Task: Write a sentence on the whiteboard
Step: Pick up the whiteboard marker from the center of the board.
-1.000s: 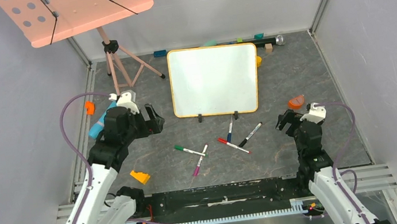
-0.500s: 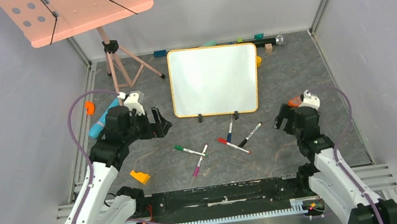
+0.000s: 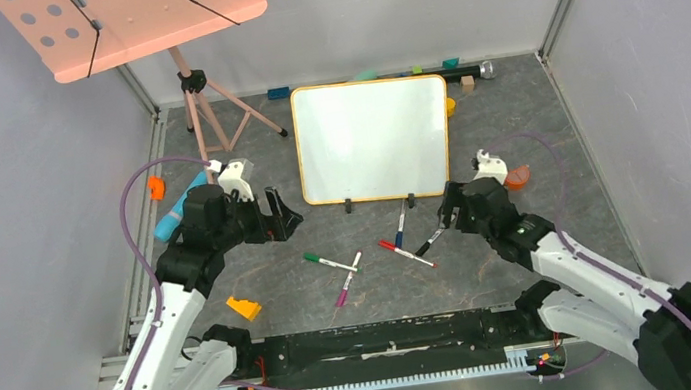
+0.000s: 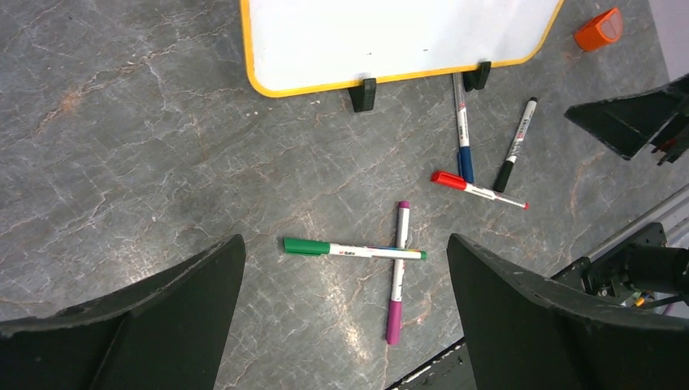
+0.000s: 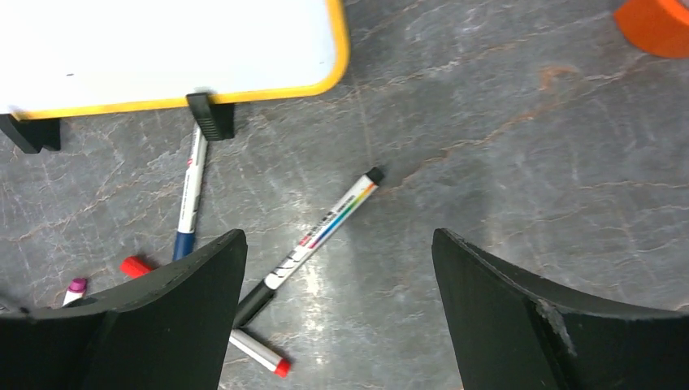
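Note:
The whiteboard (image 3: 372, 139) stands propped on two black clip feet at the middle back, orange-rimmed, its face blank; no sentence shows on it. Several markers lie in front of it: green (image 3: 328, 262), purple (image 3: 347, 277), red (image 3: 407, 252), blue (image 3: 400, 224) and black (image 3: 435, 235). My left gripper (image 3: 278, 214) hovers open left of the board; its wrist view frames the green marker (image 4: 353, 250) crossed by the purple one (image 4: 397, 272). My right gripper (image 3: 451, 209) is open just right of the black marker (image 5: 313, 238), with the marker in view between its fingers (image 5: 337, 244).
A pink music stand (image 3: 136, 16) on a tripod (image 3: 198, 103) rises at the back left. An orange piece (image 3: 518, 176) lies right of the board, a yellow wedge (image 3: 243, 308) and a blue object (image 3: 173, 216) on the left. Small blocks (image 3: 416, 72) line the back wall.
The right arm has swung left from the right side to just beside the black marker. The left gripper has shifted slightly right.

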Available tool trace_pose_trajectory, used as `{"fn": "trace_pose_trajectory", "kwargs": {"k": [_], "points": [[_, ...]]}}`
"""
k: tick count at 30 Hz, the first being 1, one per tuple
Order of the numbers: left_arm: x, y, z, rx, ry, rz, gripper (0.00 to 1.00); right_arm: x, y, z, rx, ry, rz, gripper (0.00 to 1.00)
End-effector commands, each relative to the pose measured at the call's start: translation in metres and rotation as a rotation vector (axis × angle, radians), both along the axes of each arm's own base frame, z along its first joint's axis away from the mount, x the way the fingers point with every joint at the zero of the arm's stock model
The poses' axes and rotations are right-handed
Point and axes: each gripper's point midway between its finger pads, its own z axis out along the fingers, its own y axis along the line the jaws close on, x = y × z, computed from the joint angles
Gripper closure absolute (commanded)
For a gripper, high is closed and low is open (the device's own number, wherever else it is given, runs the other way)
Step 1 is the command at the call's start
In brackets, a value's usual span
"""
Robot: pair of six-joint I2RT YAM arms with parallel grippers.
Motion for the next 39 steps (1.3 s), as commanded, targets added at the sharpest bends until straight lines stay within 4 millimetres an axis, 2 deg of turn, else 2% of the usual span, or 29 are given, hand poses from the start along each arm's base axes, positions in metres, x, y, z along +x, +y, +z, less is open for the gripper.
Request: {"fn": "trace_pose_trajectory", "kwargs": {"k": [1, 6, 8, 14, 24, 32, 33, 35, 38, 39], "points": [[0.001, -0.007, 0.011, -0.016, -0.053, -0.050, 0.00, 0.017, 0.019, 0.024, 0.015, -0.056, -0.077, 0.13], [-0.001, -0.011, 0.012, -0.033, -0.053, -0.073, 0.00, 0.017, 0.033, 0.023, -0.029, -0.025, -0.148, 0.11], [-0.001, -0.010, 0.012, -0.032, -0.054, -0.070, 0.00, 0.013, 0.028, 0.018, -0.044, 0.018, -0.209, 0.12], [-0.002, -0.013, 0.011, -0.038, -0.052, -0.081, 0.00, -0.001, 0.018, -0.006, -0.007, 0.090, -0.371, 0.27], [-0.001, -0.012, 0.009, -0.034, -0.047, -0.079, 0.00, 0.002, 0.024, -0.027, -0.075, 0.182, -0.415, 0.34], [-0.002, -0.014, 0.007, -0.039, -0.047, -0.092, 0.00, 0.005, 0.028, -0.044, -0.067, 0.192, -0.443, 0.39], [-0.002, -0.015, 0.007, -0.040, -0.045, -0.093, 0.00, 0.006, 0.029, -0.045, -0.067, 0.197, -0.444, 0.42], [-0.001, -0.015, 0.005, -0.040, -0.038, -0.097, 0.00, 0.005, 0.029, -0.048, -0.076, 0.205, -0.451, 0.54], [-0.003, -0.020, 0.003, -0.054, -0.022, -0.125, 0.00, 0.004, 0.020, -0.044, -0.088, 0.180, -0.481, 0.81], [-0.004, -0.023, 0.002, -0.060, -0.015, -0.139, 0.00, 0.004, 0.016, -0.040, -0.091, 0.159, -0.484, 0.87]]}}
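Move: The black marker's middle lies about 4 cm to the right hand's left, level with it fore and aft and some 7 cm below; its capped end points back and left. The red marker is roughly 7 cm to the left of it and 4 cm nearer the base, the blue marker about 9 cm to the left of it and 4 cm farther out. From the left hand the black marker lies some 33 cm to the right, 2 cm ahead and 17 cm down. The right hand first swings about 4 cm left to come over the black marker, then eases some 2 cm back to the right and a little back towards the base, turning clockwise and starting to sink. It goes on down, about 6 cm in all, tipping the fingers some 15 degrees steeper, and the wide-open fingers narrow as it goes, then close quickly at the end on either side of the marker's white barrel, touching it near its middle. ##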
